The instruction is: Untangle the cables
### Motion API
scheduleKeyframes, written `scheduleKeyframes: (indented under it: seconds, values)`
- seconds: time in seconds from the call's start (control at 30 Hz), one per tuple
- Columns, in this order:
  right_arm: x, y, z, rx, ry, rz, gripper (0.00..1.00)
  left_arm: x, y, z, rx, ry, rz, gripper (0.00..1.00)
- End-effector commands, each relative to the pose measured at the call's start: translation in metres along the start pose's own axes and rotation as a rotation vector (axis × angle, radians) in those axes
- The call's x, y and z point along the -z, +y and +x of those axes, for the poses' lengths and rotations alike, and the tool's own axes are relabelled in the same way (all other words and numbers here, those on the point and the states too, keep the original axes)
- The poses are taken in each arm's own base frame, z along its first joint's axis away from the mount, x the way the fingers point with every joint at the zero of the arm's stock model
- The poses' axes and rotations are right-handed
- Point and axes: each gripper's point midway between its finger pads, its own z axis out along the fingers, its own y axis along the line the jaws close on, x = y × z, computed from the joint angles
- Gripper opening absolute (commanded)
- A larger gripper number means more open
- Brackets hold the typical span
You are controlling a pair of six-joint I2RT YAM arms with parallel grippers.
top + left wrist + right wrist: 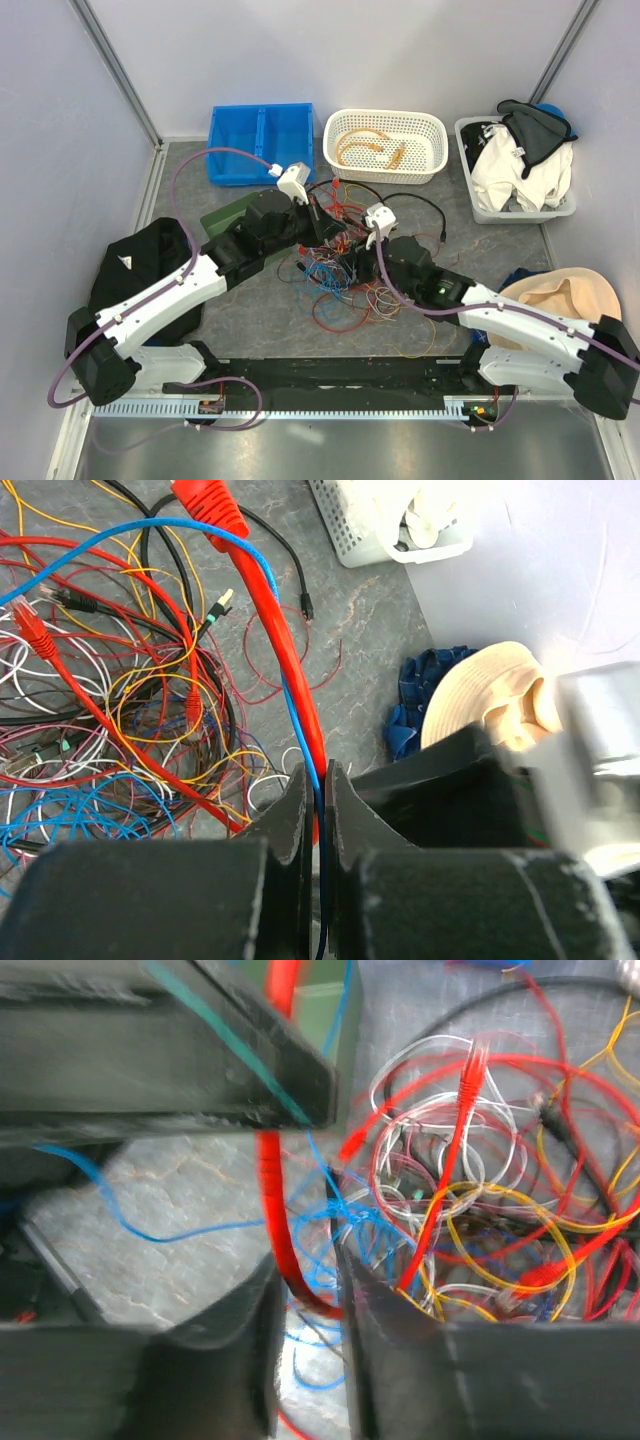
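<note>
The cables [340, 265] lie in a tangled heap of red, blue, yellow, white and black wires mid-table, also filling the left wrist view [120, 700] and the right wrist view [470, 1210]. My left gripper [320, 780] hangs over the heap's far side [318, 215], shut on a thin blue cable [290, 695]. A thick red cable [270, 610] runs just behind that blue one. My right gripper [305, 1280] hangs well above the heap [352, 262]. Its jaws stand apart, and the thick red cable [270, 1190] crosses the gap between them.
At the back stand a blue bin [260, 145], a white basket [385, 145] holding pale cord, and a grey bin [515, 170] of clothes. A black cloth [135, 270] lies left and a tan hat [560, 295] right. A green board [225, 215] lies under the left arm.
</note>
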Motion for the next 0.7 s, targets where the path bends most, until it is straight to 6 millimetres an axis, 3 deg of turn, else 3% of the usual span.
scheduleKeyframes:
  seconds: [0.0,0.03,0.07,0.13,0.17,0.23,0.27,0.3,0.47,0.57,0.6,0.67]
  values:
    - [-0.003,0.004,-0.031,0.008,-0.078,0.014,0.20,0.010,-0.015,-0.017,0.012,-0.051,0.050,0.02]
    - [0.002,0.001,-0.039,0.007,-0.098,0.029,0.13,0.012,-0.014,-0.019,0.003,-0.061,0.044,0.02]
    - [0.008,-0.008,-0.042,0.007,-0.106,0.080,0.00,0.014,-0.012,-0.019,-0.010,-0.057,0.033,0.29]
    - [0.029,-0.009,-0.073,-0.007,-0.175,0.106,0.00,0.019,-0.006,-0.025,-0.056,-0.075,-0.010,0.62]
    - [0.037,-0.017,-0.069,0.007,-0.134,0.152,0.00,0.021,0.002,-0.023,-0.071,-0.062,-0.048,0.99]
    - [0.057,-0.025,-0.103,0.001,-0.181,0.234,0.00,0.021,0.014,-0.026,-0.122,-0.067,-0.115,1.00]
    - [0.065,-0.032,-0.097,0.021,-0.131,0.278,0.00,0.015,0.023,-0.021,-0.137,-0.043,-0.148,1.00]
    - [0.074,-0.034,-0.118,0.017,-0.162,0.313,0.00,0.013,0.031,-0.015,-0.164,-0.005,-0.188,1.00]
    - [0.081,-0.038,-0.123,0.047,-0.109,0.359,0.00,-0.012,0.063,0.021,-0.155,0.158,-0.302,1.00]
    - [0.081,-0.038,-0.124,0.050,-0.096,0.365,0.00,-0.011,0.069,0.026,-0.123,0.144,-0.313,1.00]
    - [0.082,-0.037,-0.124,0.045,-0.099,0.363,0.00,-0.009,0.061,0.017,-0.120,0.098,-0.280,1.00]
    - [0.077,-0.031,-0.118,0.034,-0.074,0.329,0.00,-0.005,0.061,0.018,-0.124,0.073,-0.253,1.00]
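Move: The right hand's half-open fingers straddle the red cable hanging from the left hand's shut grip; the stretch to be pinched is between them, about 1 cm below and otherwise level. From the right hand the cable heap's middle is some 5 cm ahead, 1 cm left and 18 cm down. From the left hand that heap lies 2 cm ahead, straight below by about 24 cm; the green tray is 9 cm ahead, 25 cm left and 25 cm down. The right fingers shut on the red cable, dipping slightly as they pinch it; the left fingers then spring wide open and let go. Keeping its hold, the right hand draws the cable up some 14 cm and 8 cm to the right, turning clockwise, while the emptied left hand shifts slightly left and forward, rolls left side up and sinks about 7 cm towards the heap. ##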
